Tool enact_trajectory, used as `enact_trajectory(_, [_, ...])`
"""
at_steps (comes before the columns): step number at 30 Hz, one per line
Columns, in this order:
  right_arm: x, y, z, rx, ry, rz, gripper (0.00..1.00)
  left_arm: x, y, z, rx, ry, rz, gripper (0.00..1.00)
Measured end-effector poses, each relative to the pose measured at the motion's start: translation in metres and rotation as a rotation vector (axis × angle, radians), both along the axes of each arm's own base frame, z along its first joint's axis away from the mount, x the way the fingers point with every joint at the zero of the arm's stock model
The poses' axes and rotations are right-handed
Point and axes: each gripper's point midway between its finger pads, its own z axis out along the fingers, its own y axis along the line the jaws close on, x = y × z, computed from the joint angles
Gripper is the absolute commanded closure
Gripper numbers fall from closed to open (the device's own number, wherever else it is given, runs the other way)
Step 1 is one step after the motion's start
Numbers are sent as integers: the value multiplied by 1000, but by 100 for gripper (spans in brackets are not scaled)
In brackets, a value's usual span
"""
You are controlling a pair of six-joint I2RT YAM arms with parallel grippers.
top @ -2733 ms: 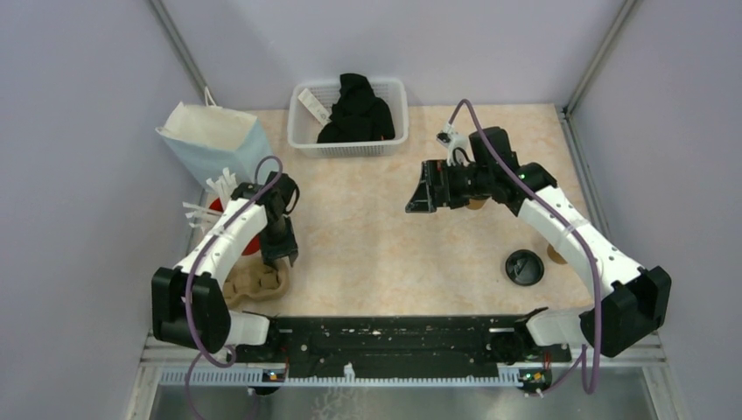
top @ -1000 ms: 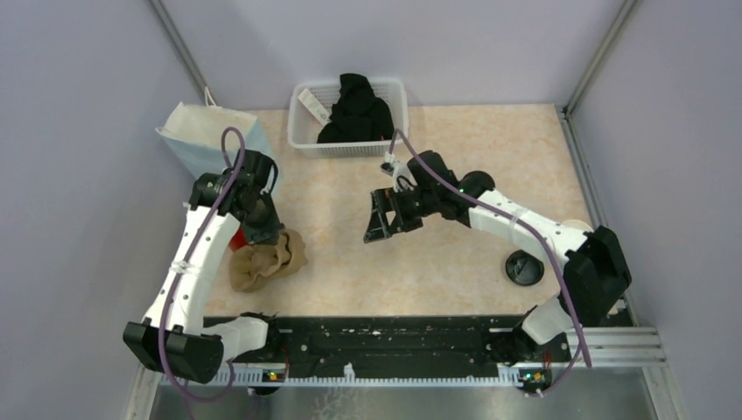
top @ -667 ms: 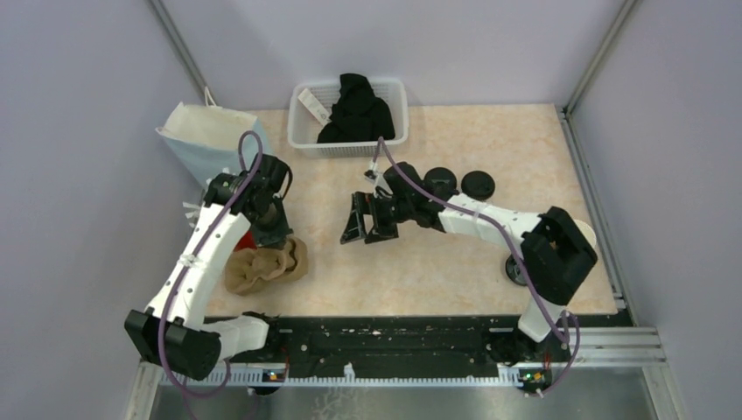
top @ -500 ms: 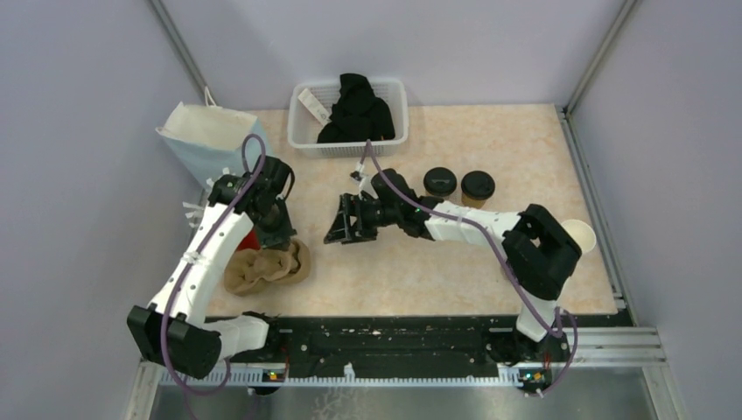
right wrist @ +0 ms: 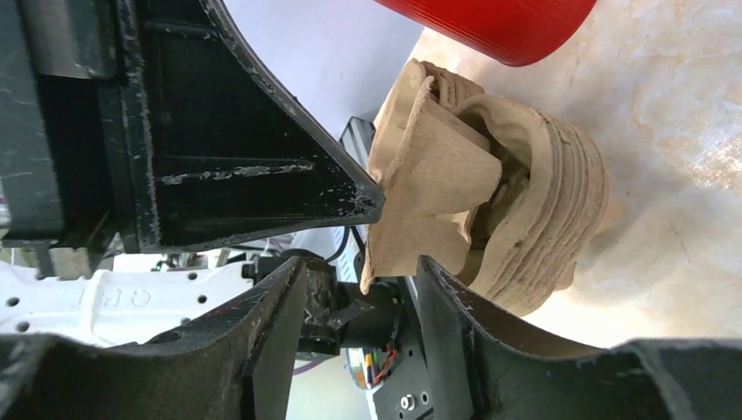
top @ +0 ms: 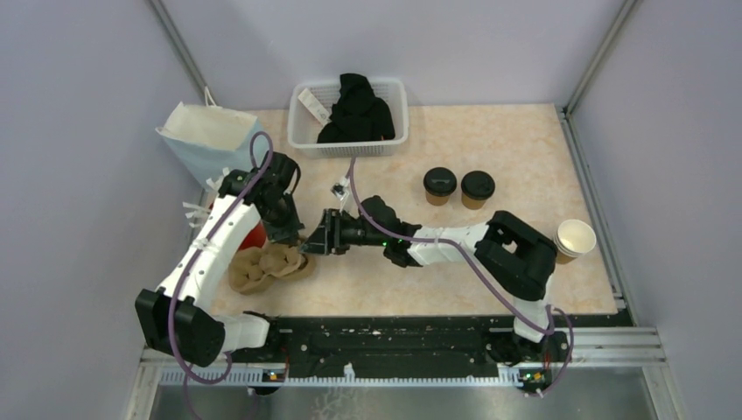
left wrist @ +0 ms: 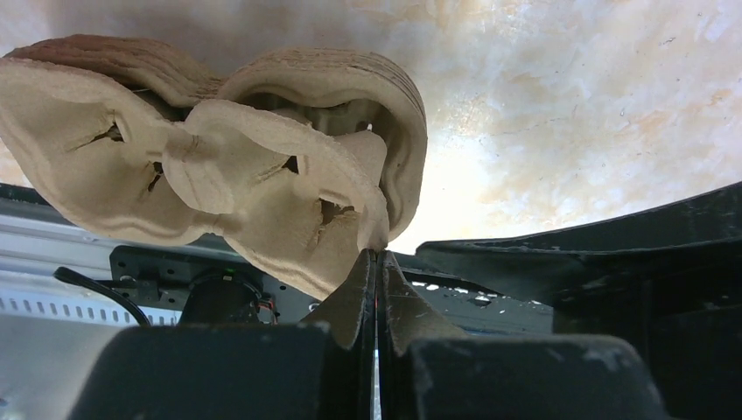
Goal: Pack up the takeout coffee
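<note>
Two lidded takeout coffee cups (top: pixel 439 185) (top: pixel 478 187) stand upright at the table's back right, away from both arms. A stack of moulded brown cup carriers (top: pixel 262 267) (left wrist: pixel 219 166) (right wrist: pixel 525 219) lies at the left. My left gripper (top: pixel 296 234) (left wrist: pixel 376 255) is shut on the raised edge of the top carrier. My right gripper (top: pixel 312 246) (right wrist: pixel 363 276) reaches in from the right. Its fingers (right wrist: pixel 455 315) stand apart on either side of that same carrier's edge, with a gap showing.
A white basket (top: pixel 302 136) holding black cloth sits at the back. A pale paper bag (top: pixel 214 140) stands at the back left. A red cup (top: pixel 255 238) (right wrist: pixel 499 26) stands by the carriers. An open, lidless paper cup (top: pixel 575 237) stands at the right edge.
My right arm has swept left across the table to the carriers, its jaws narrowing. My left gripper has closed on the carrier and has risen a little.
</note>
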Motion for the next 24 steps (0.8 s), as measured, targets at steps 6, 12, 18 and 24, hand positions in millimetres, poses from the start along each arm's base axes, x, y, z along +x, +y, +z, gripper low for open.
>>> enact_trajectory(6, [-4,9,-16,-28,0,-31,62,1,0,-1,2,-2,-3,100])
enact_trajectory(12, [-5,19,-27,-71,-10,-61,74,2,2,-2,11,-8,-12,100])
enact_trajectory(18, [-5,29,-26,-87,-16,-65,100,4,8,-5,44,-14,-17,92])
enact_trajectory(24, [-13,31,-27,-86,64,-33,100,3,2,-1,18,-15,-70,29])
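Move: The raised right-hand rim of the top drink carrier is already pinched in the left fingers, right at that hand's point. From the half-open right hand, pointing left, that rim lies about 3 cm to its left, 1 cm back and 3 cm lower. The carrier stack's middle is roughly 9 cm left, 3 cm back and 9 cm below the right hand; the red cup stands some 15 cm left, 4 cm ahead and 8 cm below. The right fingers close fully on the carrier's raised rim beside the left fingertips, after the hand slides about 3 cm left and sinks nearly 3 cm to reach it; at the very end this hand eases slightly back. The left hand stays in place, keeping its pinch until the right is shut, then opens about halfway and lets go of the rim. ##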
